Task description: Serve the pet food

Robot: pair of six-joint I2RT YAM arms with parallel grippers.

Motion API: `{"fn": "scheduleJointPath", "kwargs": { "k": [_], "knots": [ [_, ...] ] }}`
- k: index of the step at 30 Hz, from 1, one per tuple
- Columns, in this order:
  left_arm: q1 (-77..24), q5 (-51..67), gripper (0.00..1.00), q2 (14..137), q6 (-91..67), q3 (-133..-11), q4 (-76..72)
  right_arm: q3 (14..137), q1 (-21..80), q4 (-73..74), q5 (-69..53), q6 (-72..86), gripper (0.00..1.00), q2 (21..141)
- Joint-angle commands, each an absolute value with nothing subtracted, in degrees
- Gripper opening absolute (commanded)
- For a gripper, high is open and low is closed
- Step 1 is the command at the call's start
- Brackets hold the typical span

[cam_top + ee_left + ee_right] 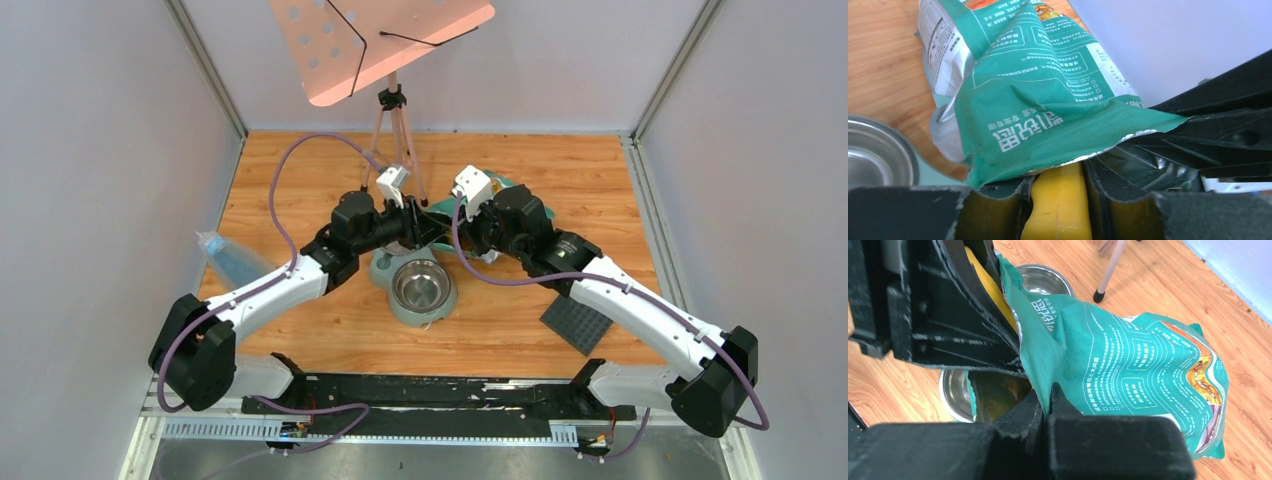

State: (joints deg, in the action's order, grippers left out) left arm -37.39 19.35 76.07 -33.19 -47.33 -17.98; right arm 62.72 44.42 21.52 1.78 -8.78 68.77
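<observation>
The teal-green bag (508,184) lies on the wooden table behind the feeder, its torn mouth turned toward the arms. My right gripper (1048,395) is shut on the bag's (1128,365) mouth edge. My left gripper (1055,175) is shut on the handle of a yellow scoop (1060,205), whose front end disappears under the bag's (1048,100) flap. In the right wrist view the scoop (993,290) shows as a yellow strip beside the left gripper's black fingers. The pet food is hidden inside the bag. In the top view both grippers, left (425,225) and right (470,225), meet just behind the bowl.
A grey-green feeder stand (385,268) holds a steel bowl (396,290) right in front of the grippers; both bowls (1043,282) show in the right wrist view. A tripod (395,110) with a pink perforated plate stands behind. A black mat (580,322) lies right, a bluish pouch (235,258) left.
</observation>
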Motion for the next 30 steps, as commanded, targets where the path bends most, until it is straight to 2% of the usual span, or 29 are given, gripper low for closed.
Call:
{"fn": "scheduleJointPath", "kwargs": {
  "k": [1,4,12,17,22,30],
  "knots": [
    [-30.79,17.3,0.0,74.85,-43.34,-48.08,-11.48,64.47,41.91,23.47,6.74,-12.17,0.0,65.33],
    [-27.64,18.31,0.0,74.07,-46.75,-48.76,-10.49,65.2,41.25,23.54,8.22,-13.8,0.0,65.58],
    [-21.89,32.63,0.0,74.55,-49.25,-48.37,-18.75,68.4,38.82,24.81,8.97,-13.84,0.0,68.76],
    [-16.67,41.94,0.0,78.22,-56.67,-48.99,-24.34,70.92,38.64,24.81,7.06,-15.9,0.0,70.67],
    [-13.78,43.17,0.0,81.16,-62.87,-50.12,-27.36,71.26,38.67,25.06,6.65,-16.52,0.0,71.04],
    [-12.21,46.82,0.0,83.33,-67.58,-56.73,-21.13,72.87,38.68,26.37,6.83,-16.13,0.0,71.59]
  ]
}}
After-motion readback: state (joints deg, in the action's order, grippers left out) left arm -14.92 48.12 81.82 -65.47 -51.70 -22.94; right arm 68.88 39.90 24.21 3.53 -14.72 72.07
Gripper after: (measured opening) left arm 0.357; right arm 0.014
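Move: The left hand already holds the scoop, its head in the food bag's mouth. From it the far bowl is about 6 cm ahead, 5 to the left and 19 below; the near bowl is some 7 cm back, 1 left, equally low; the bag mouth is roughly 5 cm right, 1 ahead and 3 below. From the right hand, which pinches the bag's rim, the mouth is about 3 cm left, 1 ahead and 2 below. Left hand draws the scoop about 7 cm left, also forward-up, rolling some 35 degrees; right carries pinched rim forward. ##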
